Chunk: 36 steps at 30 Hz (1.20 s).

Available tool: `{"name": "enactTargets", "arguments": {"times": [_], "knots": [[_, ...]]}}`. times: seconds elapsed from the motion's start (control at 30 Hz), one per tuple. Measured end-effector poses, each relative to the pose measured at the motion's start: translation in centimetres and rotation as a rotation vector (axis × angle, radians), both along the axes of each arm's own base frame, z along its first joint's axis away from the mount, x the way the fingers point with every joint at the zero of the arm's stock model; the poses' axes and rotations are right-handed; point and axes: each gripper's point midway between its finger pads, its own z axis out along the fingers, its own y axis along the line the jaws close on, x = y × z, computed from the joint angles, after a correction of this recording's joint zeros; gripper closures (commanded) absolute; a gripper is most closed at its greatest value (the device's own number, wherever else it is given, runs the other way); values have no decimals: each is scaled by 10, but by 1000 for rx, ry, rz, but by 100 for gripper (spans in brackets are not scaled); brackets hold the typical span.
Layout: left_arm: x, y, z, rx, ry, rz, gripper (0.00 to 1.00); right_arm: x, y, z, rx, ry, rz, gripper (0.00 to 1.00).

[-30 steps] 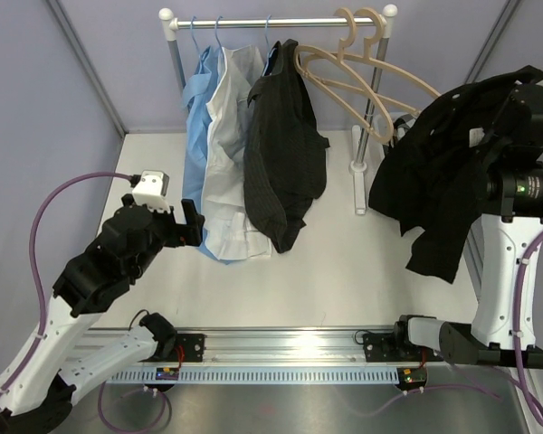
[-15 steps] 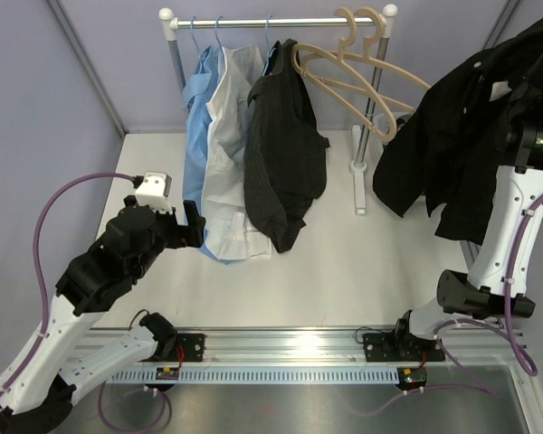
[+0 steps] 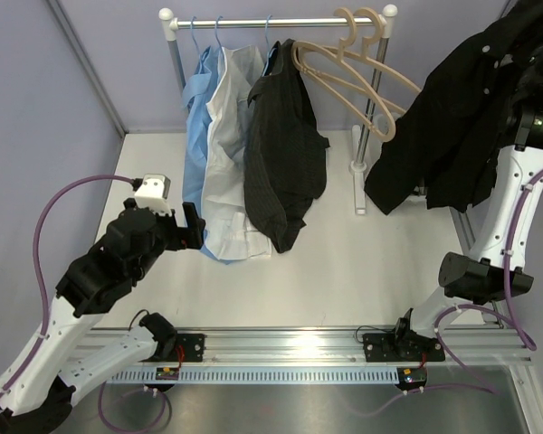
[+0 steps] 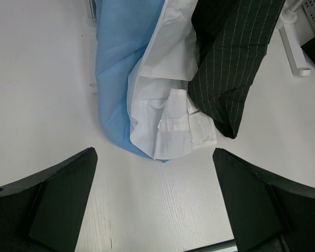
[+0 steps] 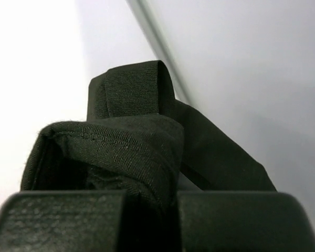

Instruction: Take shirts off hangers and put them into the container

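Note:
A plain black shirt hangs in the air at the upper right, held by its fabric in my shut right gripper. In the top view that gripper is hidden by the cloth near the frame's corner. On the rail hang a light blue shirt, a white shirt and a dark pinstriped shirt, all on thin blue hangers. Two tan wooden hangers hang bare. My left gripper stands open well above the table, facing the shirts' lower hems. The container is mostly hidden behind the black shirt.
The white clothes rack stands at the back, its right foot on the table near the hanging black shirt. Grey walls close in both sides. An aluminium rail runs along the near edge.
My right arm has lifted the black shirt up and toward the right corner, away from the wooden hangers. The left arm has stayed still.

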Motion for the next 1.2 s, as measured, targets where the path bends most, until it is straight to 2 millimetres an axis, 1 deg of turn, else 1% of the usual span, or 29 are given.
{"name": "enactTargets", "arguments": {"times": [0.07, 0.13, 0.17, 0.33, 0.37, 0.4, 0.47, 0.5, 0.53, 0.6, 0.67, 0.8, 0.93, 1.0, 1.07, 1.13, 1.17, 1.2], "knots": [[0, 0, -1, -3, 2, 2, 1, 16, -1, -18, 21, 10, 37, 100], [0, 0, -1, -5, 3, 3, 1, 37, -3, -52, 60, 48, 75, 100], [0, 0, -1, -5, 4, 3, 1, 48, -4, -74, 87, 76, 93, 100], [0, 0, -3, -8, 9, 5, 1, 92, -18, -209, 232, 288, 135, 100], [-1, 0, -3, -9, 9, 6, 1, 97, -19, -231, 253, 325, 139, 100], [-1, 0, -3, -10, 9, 6, 1, 100, -20, -258, 276, 363, 141, 100], [-1, 0, -2, -16, 8, 8, 1, 98, -17, -303, 318, 441, 143, 100], [-1, 0, -2, -19, 8, 9, 1, 96, -15, -322, 337, 479, 146, 100], [-2, 0, -2, -22, 7, 10, 1, 95, -14, -336, 351, 508, 146, 100], [-2, 0, -1, -28, 6, 12, 1, 95, -15, -352, 365, 546, 143, 100], [-2, 0, -2, -30, 8, 10, 1, 98, -16, -361, 372, 576, 138, 100], [-3, -1, -4, -32, 15, 10, 1, 108, -25, -388, 379, 685, 116, 100], [-3, -2, -4, -36, 18, 7, 1, 116, -33, -431, 384, 850, 110, 100], [-3, -3, -5, -37, 22, 6, 1, 114, -35, -462, 386, 944, 101, 98], [-2, -4, -7, -36, 29, 4, 1, 104, -34, -488, 390, 1033, 90, 90], [-1, -6, -8, -34, 38, 2, 1, 95, -30, -509, 394, 1106, 90, 79], [0, -7, -10, -32, 44, 1, 1, 92, -29, -514, 393, 1128, 88, 69], [0, -8, -10, -31, 47, -1, 1, 90, -27, -517, 391, 1146, 90, 66]]}}
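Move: The right hand holds the black shirt high and nearly level. The container's middle lies about 8 cm ahead of it, 7 cm to its left and some 54 cm below. The rack's foot is roughly 2 cm ahead, 25 cm to the left, 58 cm down; the empty hangers are about level with the hand fore and aft, 30 cm left and 15 cm lower. From the left hand the container is some 30 cm ahead, 59 cm right and 25 cm down. Still pinching the black shirt, the right hand swoops down about 50 cm into the container's right half, going forward some 10 cm early on and drifting slightly right. The wrist tips the fingers about 65 degrees from level to point down; at the very bottom they start to part on the shirt. ##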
